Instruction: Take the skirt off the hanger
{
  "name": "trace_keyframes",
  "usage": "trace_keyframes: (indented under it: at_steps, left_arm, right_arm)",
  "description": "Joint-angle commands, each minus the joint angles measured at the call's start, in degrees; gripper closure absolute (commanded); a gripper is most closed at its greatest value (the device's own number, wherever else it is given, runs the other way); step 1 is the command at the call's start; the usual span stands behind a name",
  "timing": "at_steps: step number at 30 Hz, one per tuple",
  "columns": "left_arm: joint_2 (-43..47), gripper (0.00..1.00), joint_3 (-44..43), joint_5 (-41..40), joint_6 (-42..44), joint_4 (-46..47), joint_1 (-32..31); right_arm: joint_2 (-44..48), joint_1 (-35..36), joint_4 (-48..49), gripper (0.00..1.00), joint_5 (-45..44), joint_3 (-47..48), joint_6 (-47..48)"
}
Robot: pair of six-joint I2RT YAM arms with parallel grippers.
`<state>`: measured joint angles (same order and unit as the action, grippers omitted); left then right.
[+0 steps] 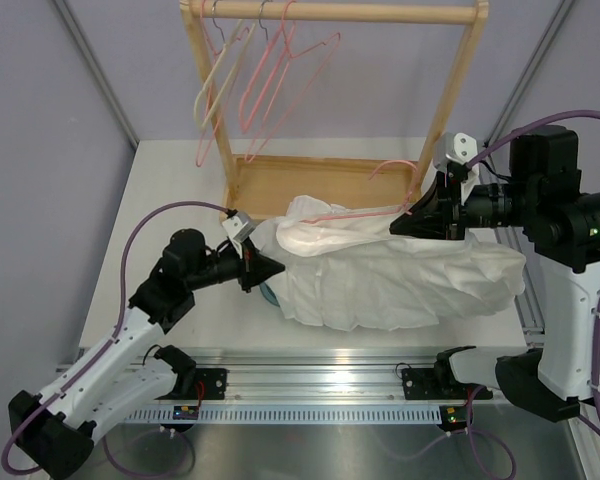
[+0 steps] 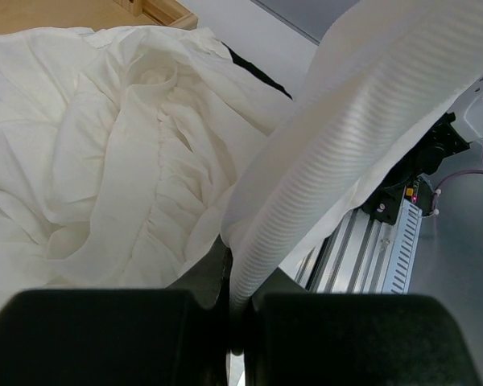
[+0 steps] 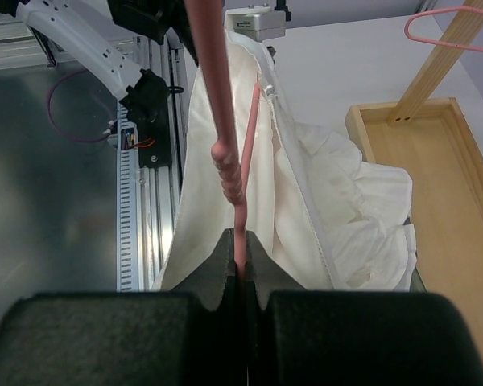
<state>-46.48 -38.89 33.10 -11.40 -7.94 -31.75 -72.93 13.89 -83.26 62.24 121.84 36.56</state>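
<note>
The skirt [image 1: 400, 275] looks white here, a crumpled gathered cloth with a ribbed waistband, lying across the middle of the table. A pink wire hanger [image 1: 355, 212] runs through its waist opening, with the hook toward the rack. My left gripper [image 1: 270, 268] is shut on the ribbed waistband [image 2: 346, 137] at the skirt's left end, its jaws [image 2: 237, 277] pinching the band's edge. My right gripper [image 1: 405, 215] is shut on the pink hanger [image 3: 225, 121] over the middle of the skirt, its jaws [image 3: 241, 257] closed on the wire. The skirt [image 3: 346, 201] hangs around the hanger.
A wooden clothes rack [image 1: 330, 12] stands at the back with several pink and cream hangers [image 1: 270, 80] and a wooden base tray [image 1: 310, 185]. A bit of a teal tub [image 1: 268, 293] shows under the skirt's left edge. The metal rail [image 1: 310, 385] runs along the near edge.
</note>
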Motion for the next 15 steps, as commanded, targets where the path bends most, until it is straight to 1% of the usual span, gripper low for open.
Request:
trace_keyframes:
  at_steps: [1, 2, 3, 4, 5, 6, 7, 8, 11, 12, 15]
  left_arm:
    - [0.4, 1.0, 5.9, -4.8, 0.1, -12.0, 2.8]
    - [2.2, 1.0, 6.0, -4.2, -0.3, -11.6, 2.7]
    - [3.3, 0.98, 5.8, -4.2, -0.6, -10.5, 2.7]
    - [4.6, 0.89, 5.3, -4.1, -1.1, -9.7, 2.7]
    - [7.4, 0.67, 3.8, -3.7, -1.6, -8.9, 2.7]
    - [8.8, 0.54, 2.6, -3.6, -1.8, -7.6, 2.7]
    - [9.8, 0.43, 1.3, -3.4, -2.0, -7.1, 2.7]
    - [10.6, 0.3, -1.9, -2.0, -2.0, -6.7, 2.8]
    - [11.9, 0.21, -7.3, 0.5, -2.3, -6.8, 2.7]
    - [11.8, 0.2, -10.8, 0.6, -2.7, -7.8, 2.7]
    - [11.6, 0.19, -15.8, -1.5, -5.9, -8.7, 2.7]
  right_arm:
    - [2.1, -2.0, 5.7, 1.0, 7.8, 5.0, -1.5]
    - [2.0, -2.1, 5.4, 1.0, 7.6, 3.9, -0.8]
    - [2.1, -2.1, 5.3, 1.0, 6.9, 2.8, -0.1]
    - [2.1, -2.0, 5.1, 1.0, 6.3, 1.8, 0.4]
    - [2.2, -2.1, 4.1, 1.0, 5.9, -0.4, 2.4]
    - [2.4, -2.0, 3.5, 1.0, 4.5, -1.6, 4.5]
    - [2.8, -2.0, 3.4, 1.0, 3.7, -2.7, 5.1]
    - [3.2, -2.0, 3.7, 1.0, 2.6, -5.3, 5.8]
    - [5.3, -2.0, 5.6, 1.0, -1.6, -9.4, 6.9]
    - [5.8, -1.9, 5.9, 1.0, -3.2, -10.2, 7.4]
    - [7.1, -1.4, 7.3, 1.0, -6.9, -13.0, 8.4]
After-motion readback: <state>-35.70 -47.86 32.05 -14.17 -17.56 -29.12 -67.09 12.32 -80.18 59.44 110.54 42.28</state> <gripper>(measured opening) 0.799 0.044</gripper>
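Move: The left hand has the left end of the white skirt's waistband pinched; the pink hanger's free end, inside that waistband, lies some 12 cm above it, 2 cm to its right and 1 cm farther out. From the left hand, the teal tub's middle is roughly 10 cm right, 8 cm ahead and 21 cm below. For the right hand, holding the hanger near its neck, that free end is about 17 cm left, 2 cm ahead and 9 cm lower. Easing back and to the left by about 3 cm each, the left hand spreads its fingers wide and lets go of the skirt's waistband, then rises quickly some 8 cm beside the loose cloth. The right hand keeps its grip on the hanger and sinks about 3 cm, drifting slightly to its right. ##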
